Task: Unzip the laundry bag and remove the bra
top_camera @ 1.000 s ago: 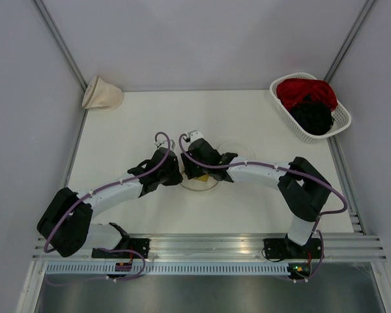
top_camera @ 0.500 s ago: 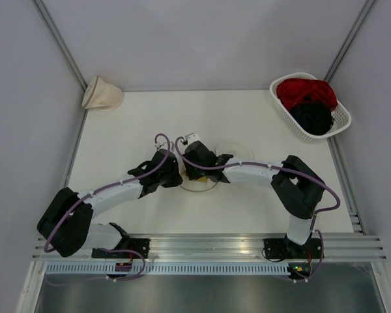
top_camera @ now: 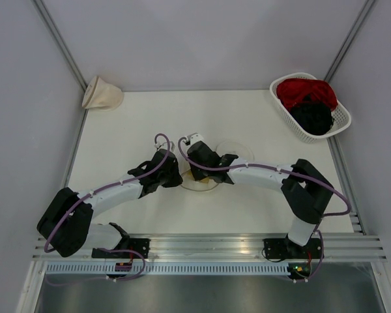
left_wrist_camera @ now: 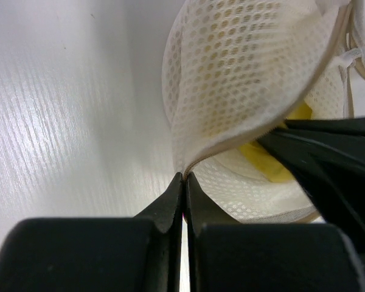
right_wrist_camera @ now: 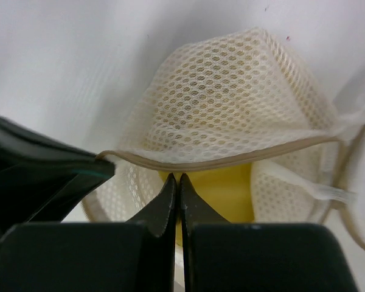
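Note:
The laundry bag lies at mid table, unzipped, its cream mesh flap lifted. My left gripper is shut on the bag's zipper seam at the end of the opening; from above it sits at the bag's left edge. The mustard-yellow bra shows inside the opening, under the bag's beige rim. My right gripper reaches into the opening, its tips shut on the yellow fabric just below that rim. In the left wrist view the bra peeks out beside the right gripper's black fingers.
A cone-shaped cream bag lies at the far left corner. At the far right corner a white basket holds a red garment and a black garment. Grey walls enclose the table on three sides.
My right gripper has gone from open to shut, pinching the yellow fabric inside the bag. The left gripper has kept its hold on the seam.

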Robot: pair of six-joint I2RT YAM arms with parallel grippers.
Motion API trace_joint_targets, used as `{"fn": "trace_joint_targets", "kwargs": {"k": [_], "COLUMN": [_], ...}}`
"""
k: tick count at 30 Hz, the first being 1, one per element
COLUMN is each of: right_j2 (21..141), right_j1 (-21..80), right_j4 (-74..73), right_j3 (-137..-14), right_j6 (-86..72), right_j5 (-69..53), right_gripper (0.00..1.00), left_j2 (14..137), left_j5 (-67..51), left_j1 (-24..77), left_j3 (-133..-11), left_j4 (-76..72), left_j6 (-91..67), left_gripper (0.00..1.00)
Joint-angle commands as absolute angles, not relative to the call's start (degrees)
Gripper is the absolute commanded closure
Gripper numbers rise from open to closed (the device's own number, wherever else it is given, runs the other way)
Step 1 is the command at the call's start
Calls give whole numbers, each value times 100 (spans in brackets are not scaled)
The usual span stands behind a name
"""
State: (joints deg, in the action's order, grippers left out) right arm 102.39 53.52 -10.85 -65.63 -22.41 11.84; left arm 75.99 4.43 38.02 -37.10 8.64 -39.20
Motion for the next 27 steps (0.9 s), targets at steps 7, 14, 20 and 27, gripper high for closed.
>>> {"fn": "trace_joint_targets", "kwargs": {"k": [7,14,20,27], "right_j2": [7964,7093,6707,6328], "right_j1": [5230,4756,4325,3964], "right_j4": [-1678,-1951,-1679,-1652], "right_j3": [-6882,-7163,-7058,-7084], "right_j6": [-1854,-1977,-2275,-2171], "right_j5": [-350,-1238,-1828,-443], "right_gripper": [100,100,100,100], "left_j2": [7576,7629,7585,7515], "left_j5": [589,563,545,466], "left_j1": [3832,3832,3832,3832], "left_j3": [-3797,-3832,-3832,-3753], "left_j4": [782,773,826,870], "left_j6": [-4078,-4104,-4087,-4087], "left_gripper": [98,98,98,98]}}
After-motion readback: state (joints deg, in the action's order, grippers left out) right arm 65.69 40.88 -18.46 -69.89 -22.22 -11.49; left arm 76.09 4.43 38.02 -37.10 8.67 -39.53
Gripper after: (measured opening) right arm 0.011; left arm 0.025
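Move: The yellow bra is already pinched in the right fingers inside the open bag, its middle about 1 cm ahead, 1 cm right and 1 cm below them. The bag rim held by the left hand stands some 6 cm left and 2 cm back of the right hand; the bag's round lid lies roughly 7 cm farther out and 12 cm right of the right hand, 3 cm lower. From the left hand, the bra is about 3 cm ahead, 7 cm right and 1 cm lower. The bra, still pinched by its edge in the shut right fingers, is drawn quickly up out of the bag, about 27 cm, the hand easing back a little early on and then drifting some 6 cm left. The wrist tips up some 30 degrees, so the fingers end much nearer level and point more to the left. The left hand stays put and keeps its pinch on the rim. ##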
